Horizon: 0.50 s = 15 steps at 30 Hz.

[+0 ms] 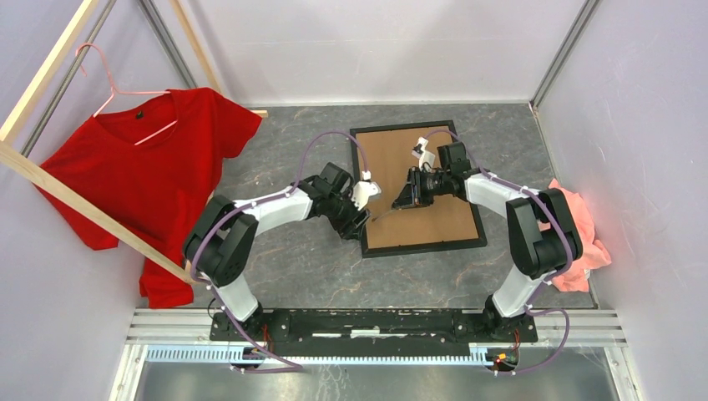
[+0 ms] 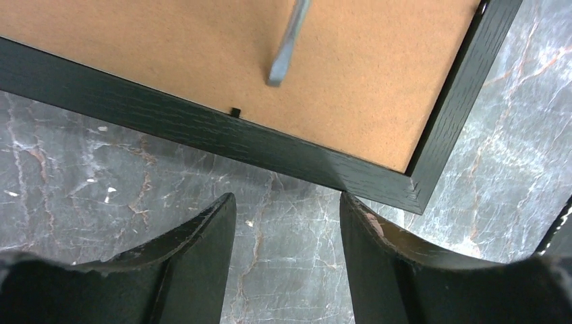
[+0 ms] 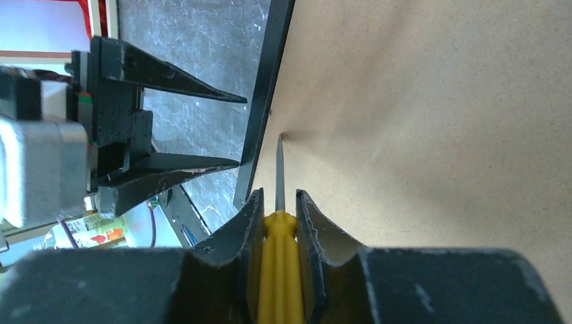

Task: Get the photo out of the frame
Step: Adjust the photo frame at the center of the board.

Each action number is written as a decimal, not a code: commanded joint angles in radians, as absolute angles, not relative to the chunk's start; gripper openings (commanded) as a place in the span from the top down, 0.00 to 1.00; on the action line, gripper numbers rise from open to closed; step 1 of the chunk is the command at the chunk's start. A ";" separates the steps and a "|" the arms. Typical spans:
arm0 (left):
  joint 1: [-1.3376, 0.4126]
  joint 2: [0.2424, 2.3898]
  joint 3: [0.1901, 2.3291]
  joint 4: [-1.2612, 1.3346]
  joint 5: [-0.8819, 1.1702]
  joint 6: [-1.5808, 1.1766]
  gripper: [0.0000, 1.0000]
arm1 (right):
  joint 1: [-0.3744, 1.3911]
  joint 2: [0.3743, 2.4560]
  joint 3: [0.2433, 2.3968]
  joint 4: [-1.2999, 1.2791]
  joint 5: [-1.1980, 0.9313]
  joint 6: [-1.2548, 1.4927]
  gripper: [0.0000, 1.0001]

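The black frame (image 1: 426,246) lies face down on the marble table, its brown backing board (image 1: 430,159) facing up. The photo is hidden beneath the board. My right gripper (image 3: 276,199) is shut on a yellow-handled screwdriver (image 3: 276,270). The screwdriver's thin shaft (image 3: 279,169) points at the board just inside the frame's left rail (image 3: 266,101), and its tip (image 2: 283,61) shows above the board. My left gripper (image 2: 287,202) stands open and empty over the table, just outside the frame's near left corner (image 2: 411,185). A small black tab (image 2: 235,111) sits on the rail's inner edge.
A red T-shirt (image 1: 159,159) hangs on a pink hanger from a pale wooden rack (image 1: 50,180) at the left. A pink cloth (image 1: 580,234) lies by the right wall. Walls close in on three sides.
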<state>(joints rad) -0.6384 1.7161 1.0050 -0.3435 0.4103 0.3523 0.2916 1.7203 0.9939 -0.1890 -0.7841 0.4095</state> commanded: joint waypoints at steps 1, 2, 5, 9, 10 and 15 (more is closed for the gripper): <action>-0.572 1.703 1.079 -0.274 0.484 0.221 0.36 | 0.294 1.731 0.979 -0.130 -0.796 0.393 1.00; -0.548 1.714 1.097 -0.279 0.509 0.196 0.36 | 0.294 1.737 0.981 -0.120 -0.803 0.405 1.00; -0.479 1.768 1.158 -0.283 0.564 0.090 0.36 | 0.296 1.760 1.000 -0.107 -0.812 0.434 1.00; -0.434 1.851 1.230 -0.287 0.616 -0.025 0.37 | 0.296 1.793 1.030 -0.106 -0.837 0.468 1.00; -0.433 1.868 1.245 -0.286 0.622 -0.045 0.37 | 0.296 1.800 1.036 -0.107 -0.841 0.476 1.00; -0.433 1.927 1.281 -0.253 0.660 -0.129 0.37 | 0.296 1.815 1.048 -0.099 -0.843 0.530 1.00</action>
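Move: The left hand's open fingers hover just outside the photo frame's left bar. The bar's middle lies about 11 cm ahead and 1 cm to the right; the near-left corner is some 5 cm back and 2 cm right, both about 2 cm lower. From the right hand, which holds the screwdriver, the small dark tab on that bar's inner edge lies roughly 10 cm left, 2 cm ahead and 7 cm down, with the near-left corner about 9 cm back from the tab. Forward along the outside of the frame's left bar goes the left hand, about 9 cm, rising some 3 cm and turning counter-clockwise roughly 20 degrees, its fingers staying open. The right hand keeps its grip on the screwdriver and eases about 1 cm left with a slight tilt down, bringing the tip across the brown backing towards the small tab at the bar's inner edge. ##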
